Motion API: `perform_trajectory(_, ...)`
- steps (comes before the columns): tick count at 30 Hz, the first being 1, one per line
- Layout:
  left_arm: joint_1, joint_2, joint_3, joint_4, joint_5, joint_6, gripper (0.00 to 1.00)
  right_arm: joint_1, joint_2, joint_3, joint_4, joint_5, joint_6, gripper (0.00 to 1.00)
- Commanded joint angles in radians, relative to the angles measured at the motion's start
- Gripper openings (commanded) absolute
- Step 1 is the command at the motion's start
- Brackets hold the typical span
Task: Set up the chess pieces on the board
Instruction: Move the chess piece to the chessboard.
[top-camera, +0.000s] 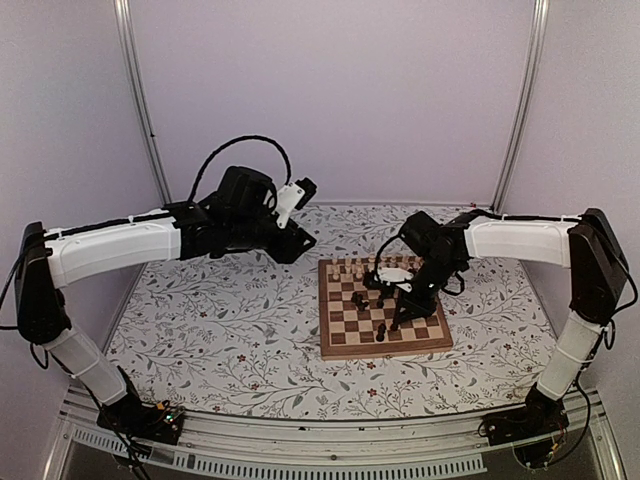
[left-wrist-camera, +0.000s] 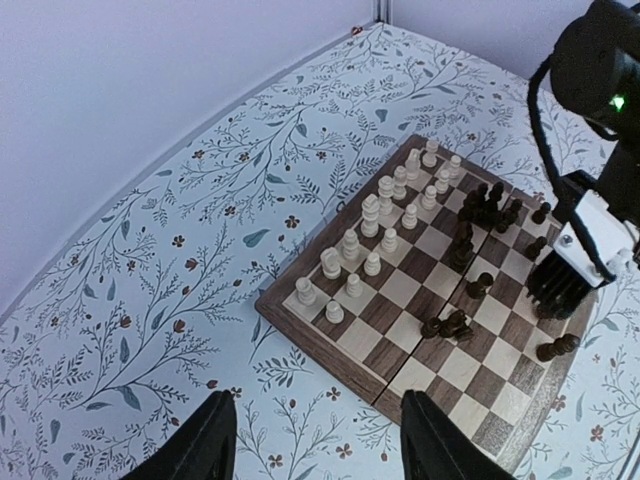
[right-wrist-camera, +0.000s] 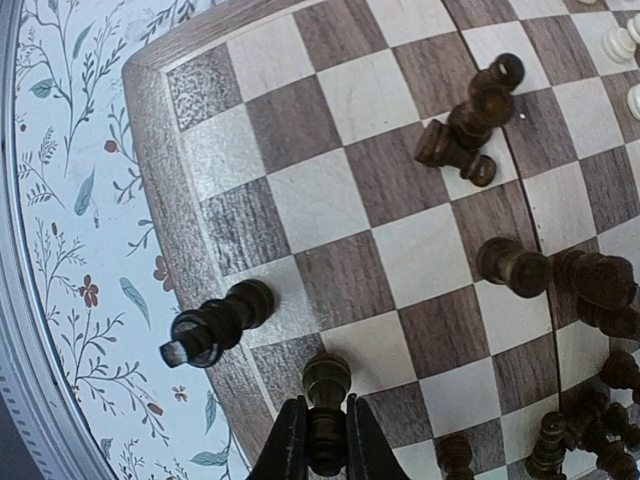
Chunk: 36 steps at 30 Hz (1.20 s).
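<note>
The board (top-camera: 385, 350) lies right of the table's middle. Pale chess pieces (left-wrist-camera: 372, 215) stand in two rows along its far edge. Dark chess pieces (left-wrist-camera: 490, 210) are bunched and scattered over the other half, and some lie on their sides (right-wrist-camera: 462, 125). My right gripper (right-wrist-camera: 327, 412) is shut on an upright dark piece (right-wrist-camera: 327, 378) near the board's (right-wrist-camera: 330, 195) border. Beside it another dark piece (right-wrist-camera: 215, 322) stands upright on the board. The right gripper (top-camera: 398, 318) hangs low over the board. My left gripper (left-wrist-camera: 320, 440) is open and empty, high above the cloth, left of the board (left-wrist-camera: 440, 375).
A floral cloth (top-camera: 230, 320) covers the table under the board. Pale walls and two metal posts (top-camera: 140, 100) close the back. The right arm's wrist (left-wrist-camera: 600, 80) reaches over the board's far side in the left wrist view.
</note>
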Motion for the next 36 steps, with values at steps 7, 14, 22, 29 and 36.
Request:
perform_trajectory(7,-0.014,0.014,0.03,-0.012,0.013,0.014,0.58,0.06,-0.03,-0.036,-0.029,0.047,-0.022,0.06)
perform_trajectory(14,-0.014,0.013,0.03,-0.014,0.018,0.014,0.58,0.067,-0.03,-0.032,-0.039,0.076,-0.022,0.06)
perform_trajectory(22,-0.015,0.016,0.032,-0.018,0.024,0.014,0.58,0.068,-0.04,-0.032,-0.035,0.081,-0.016,0.22)
perform_trajectory(29,-0.014,0.019,0.034,-0.019,0.024,0.015,0.58,0.068,-0.053,-0.012,-0.039,0.053,-0.015,0.45)
perform_trajectory(36,-0.016,0.022,0.035,-0.02,0.032,0.015,0.58,-0.072,-0.122,0.124,-0.079,-0.049,-0.035,0.53)
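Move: The dark chess piece is already in the right fingers, and its square on the board's near row lies about 2 cm back from that hand and 4 cm below. A tall dark piece stands about 3 cm to the hand's left and 2 cm back. A single dark piece is some 6 cm ahead and 2 cm left, and a dark cluster 8 cm ahead and 6 cm left. From the left hand the square is roughly 16 cm right, 10 cm back and 20 cm down. The held dark piece is drawn back about 2 cm towards the robot by the right hand, sinking slightly, onto the near-row square beside the tall dark piece. There the hand all but stops, tilts a few degrees, opens its fingers to about half and lets go, then rises some 2 cm off the piece, easing forward about 1 cm. ##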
